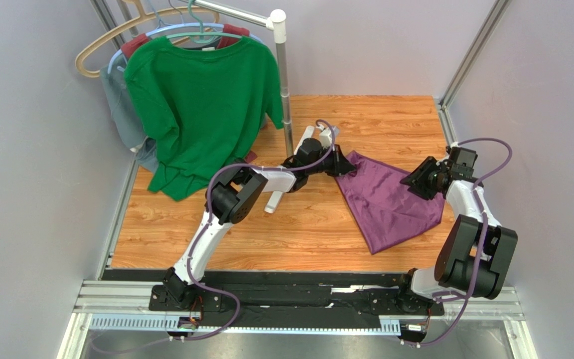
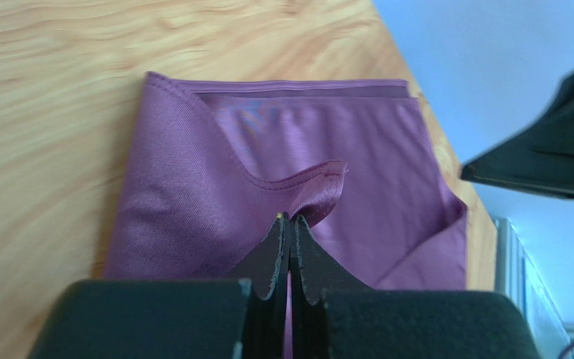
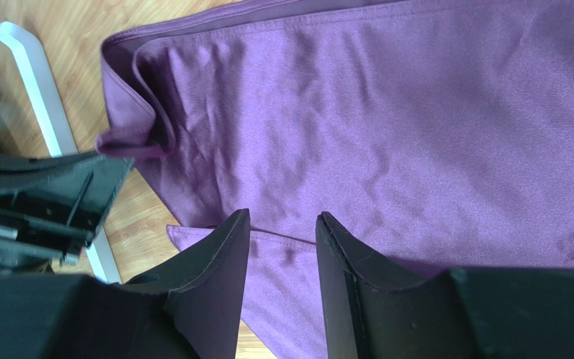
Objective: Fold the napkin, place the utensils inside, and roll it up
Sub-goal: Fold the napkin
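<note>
The purple napkin [image 1: 387, 198] lies on the wooden table [image 1: 297, 232], right of centre, with one layer folded over another. My left gripper [image 1: 342, 166] is at its left corner, shut on a curled bit of hem [image 2: 320, 187], and a sliver of purple shows between the fingers [image 2: 276, 254]. My right gripper [image 1: 416, 179] hovers over the napkin's right side. It is open, with only flat cloth [image 3: 417, 134] below its fingers [image 3: 215, 277]. The right wrist view also shows the left gripper [image 3: 43, 194] beside the pinched corner [image 3: 129, 142]. The utensils are out of view.
A green T-shirt [image 1: 200, 105] hangs from a rack [image 1: 284, 82] at the back left, over maroon and grey garments. A slim white bar [image 3: 39, 90] lies on the wood under the left arm. Walls close in on the left and right sides.
</note>
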Motion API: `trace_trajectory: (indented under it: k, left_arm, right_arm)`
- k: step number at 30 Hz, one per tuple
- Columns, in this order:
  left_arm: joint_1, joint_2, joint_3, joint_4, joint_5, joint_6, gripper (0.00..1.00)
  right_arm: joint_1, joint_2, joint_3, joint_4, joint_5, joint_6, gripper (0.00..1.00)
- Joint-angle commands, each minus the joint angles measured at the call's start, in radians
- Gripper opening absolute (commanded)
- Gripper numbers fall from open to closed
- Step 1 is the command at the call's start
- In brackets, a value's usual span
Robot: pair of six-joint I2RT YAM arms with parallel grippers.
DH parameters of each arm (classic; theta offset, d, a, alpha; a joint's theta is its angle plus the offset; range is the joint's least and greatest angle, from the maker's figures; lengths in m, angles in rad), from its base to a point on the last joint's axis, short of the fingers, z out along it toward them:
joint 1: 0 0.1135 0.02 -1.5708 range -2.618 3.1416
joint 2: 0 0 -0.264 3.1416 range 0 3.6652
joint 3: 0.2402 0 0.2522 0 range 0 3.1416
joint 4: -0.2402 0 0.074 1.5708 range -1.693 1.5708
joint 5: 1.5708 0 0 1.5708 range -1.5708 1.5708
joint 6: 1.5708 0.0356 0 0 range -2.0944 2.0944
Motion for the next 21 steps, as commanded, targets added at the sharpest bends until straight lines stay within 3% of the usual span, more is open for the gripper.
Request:
trace_trajectory:
  k: [1, 21]
  left_arm:
    - [-0.030, -0.113, -0.012, 0.098, 0.023, 0.058, 0.00]
    - [-0.150, -0.189, -0.144, 0.106, 0.117, 0.170, 0.00]
  right_arm:
    - [0.004, -0.046, 0.026, 0.037, -0.022, -0.014, 0.41]
    - [0.005, -0.065, 0.011, 0.057, -0.045, -0.019, 0.41]
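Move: The napkin's middle, over which its held far-left corner is being folded, lies roughly 12 cm to the right of the left gripper, 10 cm back towards the robot and about 5 cm below. The rack's white foot lies some 18 cm to the left of that gripper, about level with it. From the right gripper, the napkin's middle lies around 5 cm back, 4 cm to the left and 7 cm below. The napkin's corner stays pinched in the closed left fingers and is carried back towards the robot by about 8 cm, with a slight drift to the right, over the napkin's body. The left hand first arcs up about 5 cm, then sinks by half of that, turning roughly 10 degrees clockwise as it goes. ##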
